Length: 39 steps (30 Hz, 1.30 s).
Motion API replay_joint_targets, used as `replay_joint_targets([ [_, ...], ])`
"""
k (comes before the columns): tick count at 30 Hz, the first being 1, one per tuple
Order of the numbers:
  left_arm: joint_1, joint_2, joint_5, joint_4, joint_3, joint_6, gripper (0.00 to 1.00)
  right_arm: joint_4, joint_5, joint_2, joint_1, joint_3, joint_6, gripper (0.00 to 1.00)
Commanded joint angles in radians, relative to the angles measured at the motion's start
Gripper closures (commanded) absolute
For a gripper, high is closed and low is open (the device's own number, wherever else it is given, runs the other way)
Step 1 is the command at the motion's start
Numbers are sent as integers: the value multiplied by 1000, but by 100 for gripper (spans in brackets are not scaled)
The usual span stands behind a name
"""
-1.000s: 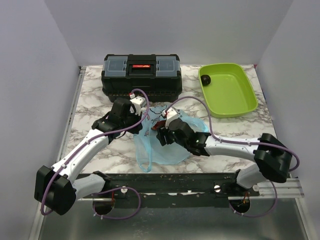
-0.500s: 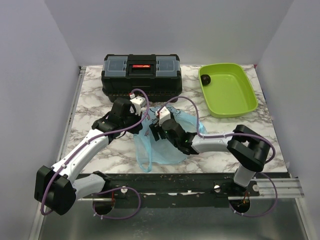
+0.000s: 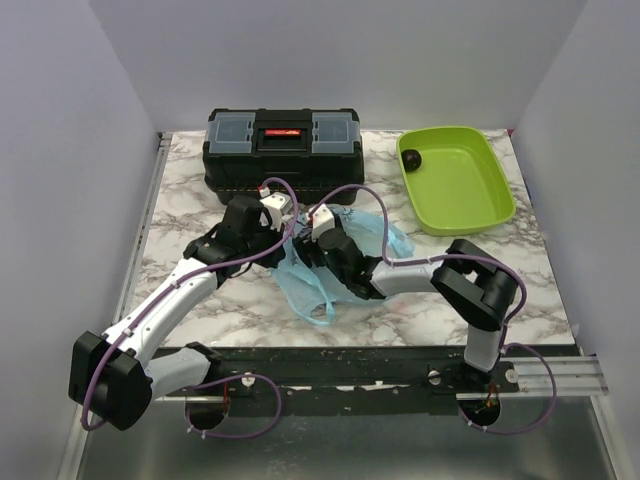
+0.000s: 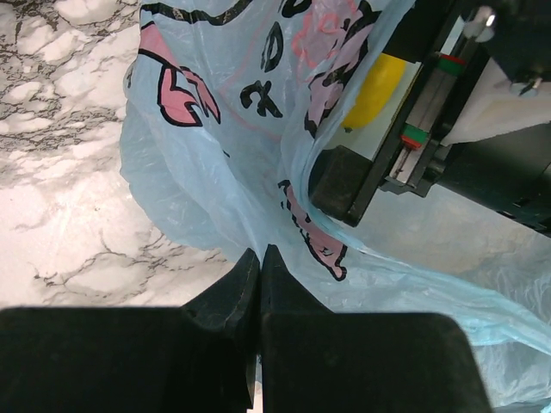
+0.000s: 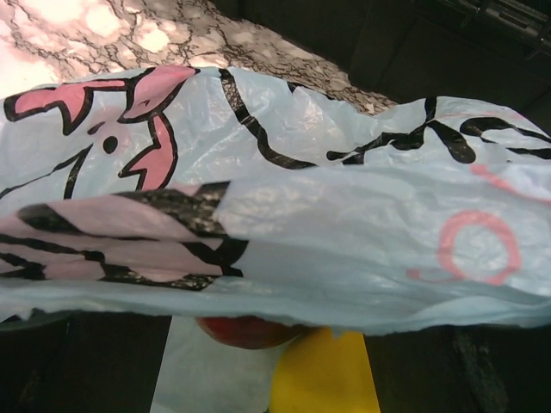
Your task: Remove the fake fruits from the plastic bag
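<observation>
The light-blue plastic bag (image 3: 345,272) lies crumpled on the marble table, printed with pink and black marks (image 4: 258,103). My left gripper (image 4: 260,258) is shut on a fold of the bag's film at its left edge (image 3: 285,238). My right gripper (image 3: 318,250) is open and pushed into the bag's mouth. In the right wrist view the film (image 5: 344,224) drapes over its jaws, and a dark red fruit (image 5: 250,331) and a yellow fruit (image 5: 323,379) sit between the wide-apart fingers (image 5: 77,361). The yellow fruit (image 4: 374,86) also shows through the left wrist view. A dark purple fruit (image 3: 411,158) lies in the green tray.
A lime-green tray (image 3: 465,195) stands at the back right. A black toolbox (image 3: 283,150) stands at the back, just behind both grippers. The right arm's elbow (image 3: 480,285) is folded up near the front right.
The right gripper has pushed leftward into the bag and its jaws have widened. The right elbow has folded inward. The bag's front loop has shifted to the right and back. The left gripper has kept its hold.
</observation>
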Motion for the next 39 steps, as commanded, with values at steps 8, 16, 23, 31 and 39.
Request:
replay_joint_targets([
  [8,8,-4,33,9,29,-7,100,0,-45,92,-8,61,34,30],
  [16,7,-5,34,9,27,-7,100,-27,-79,123,-7,64,75,19],
  [23,7,0,36,8,29,-7,100,-26,-73,114,-8,54,87,26],
  [31,7,-2,32,6,29,-5,100,-44,-70,69,-8,63,82,49],
  [39,7,-2,28,3,30,-5,100,-38,-65,-97,-8,13,100,66],
])
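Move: The red fruit lies in the open bag just beyond the right fingertips, about 2 cm ahead, 3 cm left and 1 cm below. A yellow fruit crowds it, some 2 cm ahead of the right hand, 1 cm right and 2 cm lower; the toolbox stands roughly 16 cm ahead, 4 cm left. From the left hand, still pinching the bag's rim, the red fruit is about 6 cm ahead, 4 cm right and 5 cm below. The right hand slides some 3 cm left, pinches the red fruit, then eases 1 cm right and up. ##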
